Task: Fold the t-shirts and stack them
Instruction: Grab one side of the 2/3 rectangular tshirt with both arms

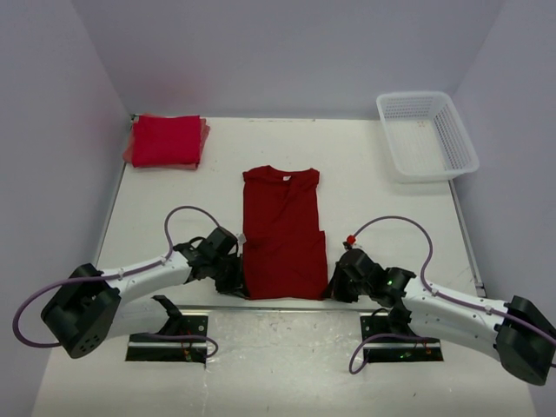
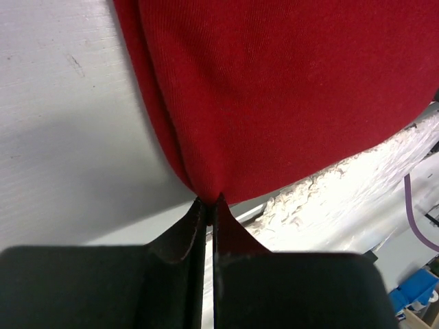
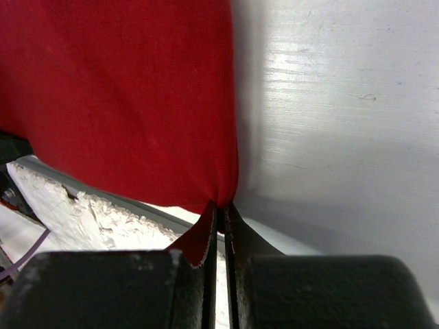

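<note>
A dark crimson t-shirt [image 1: 282,234] lies flat in the middle of the table, sleeves folded in, neck toward the far side. My left gripper [image 1: 236,280] is shut on its near left hem corner; in the left wrist view the cloth [image 2: 274,96] bunches into the fingertips of that gripper [image 2: 210,202]. At the near right corner my right gripper [image 1: 335,287] pinches the hem too, and the right wrist view has the t-shirt [image 3: 116,96] pulled into the closed gripper [image 3: 221,204]. Bright red folded t-shirts [image 1: 167,141] sit stacked at the far left.
A white lattice basket [image 1: 427,135] stands at the far right corner. A metal strip runs just below the shirt's hem. Purple cables loop above both arms. Grey walls close in the table on three sides.
</note>
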Robot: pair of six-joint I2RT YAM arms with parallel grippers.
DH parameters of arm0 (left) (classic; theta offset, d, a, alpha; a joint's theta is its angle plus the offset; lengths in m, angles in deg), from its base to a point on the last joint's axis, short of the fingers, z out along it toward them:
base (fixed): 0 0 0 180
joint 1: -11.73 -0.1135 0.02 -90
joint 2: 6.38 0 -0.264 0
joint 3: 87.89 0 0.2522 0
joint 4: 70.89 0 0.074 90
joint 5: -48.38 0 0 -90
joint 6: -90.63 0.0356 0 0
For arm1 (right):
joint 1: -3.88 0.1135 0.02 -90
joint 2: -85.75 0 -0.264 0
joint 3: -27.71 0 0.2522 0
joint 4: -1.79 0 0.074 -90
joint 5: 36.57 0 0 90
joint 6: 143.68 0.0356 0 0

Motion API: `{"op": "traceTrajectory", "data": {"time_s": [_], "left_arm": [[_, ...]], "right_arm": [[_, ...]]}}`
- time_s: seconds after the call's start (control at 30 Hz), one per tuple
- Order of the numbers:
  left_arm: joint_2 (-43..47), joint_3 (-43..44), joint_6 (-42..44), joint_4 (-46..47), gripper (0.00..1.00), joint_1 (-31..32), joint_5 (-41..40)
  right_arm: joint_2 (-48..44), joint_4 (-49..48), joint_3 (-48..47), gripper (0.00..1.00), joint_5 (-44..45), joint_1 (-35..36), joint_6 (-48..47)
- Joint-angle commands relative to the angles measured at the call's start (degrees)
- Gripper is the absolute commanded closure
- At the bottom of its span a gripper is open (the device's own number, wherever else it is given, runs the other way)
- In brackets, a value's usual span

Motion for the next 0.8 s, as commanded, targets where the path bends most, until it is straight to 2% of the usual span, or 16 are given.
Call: {"op": "traceTrajectory", "data": {"time_s": [0.0, 0.13, 0.17, 0.3, 0.5, 0.77], "left_arm": [[0.96, -0.14, -0.33, 1.3, 1.0, 0.51, 0.16], [6.93, 0.47, -1.91, -2.21, 1.0, 1.22, -2.64], [12.43, 1.17, -3.48, -4.83, 1.0, 1.57, -3.26], [17.57, 1.44, -5.77, -7.23, 1.0, 2.18, -3.61], [25.21, 2.66, -7.45, -12.24, 1.0, 3.85, -5.2], [29.27, 4.34, -8.07, -16.55, 1.0, 4.56, -5.9]], "right_arm": [[1.43, 2.85, -2.89, 1.0, 2.37, 0.79, -2.15], [2.4, 7.51, -8.86, 1.0, 5.7, 1.5, -5.66], [3.97, 11.95, -14.1, 1.0, 7.1, 1.93, -9.67], [5.3, 15.41, -19.75, 1.0, 8.43, 3.69, -11.12], [4.78, 20.95, -24.25, 1.0, 11.77, 8.35, -9.37], [3.19, 27.63, -26.81, 1.0, 16.26, 14.41, -3.48]]}}
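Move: Each hand already pinches a near corner of the rectangular t-shirt at table level. Its middle is about 19 cm ahead of the left hand and 11 cm right, its collar some 37 cm ahead and 10 cm right. From the right hand the shirt's middle is roughly 19 cm ahead and 12 cm left, and the white basket about 46 cm ahead, 34 cm right. The folded stack is around 46 cm ahead of the left hand, 27 cm left. Both hands keep their pinch on the two near corners and lift them together, about 8 cm up, fingers staying shut. The left rises almost straight and eases back slightly at the end; the right swings about 2 cm forward and left on the way up, then comes back. Both tilt roughly 10 degrees, fingertips swinging forward, and the right also turns about 10 degrees counter-clockwise. ##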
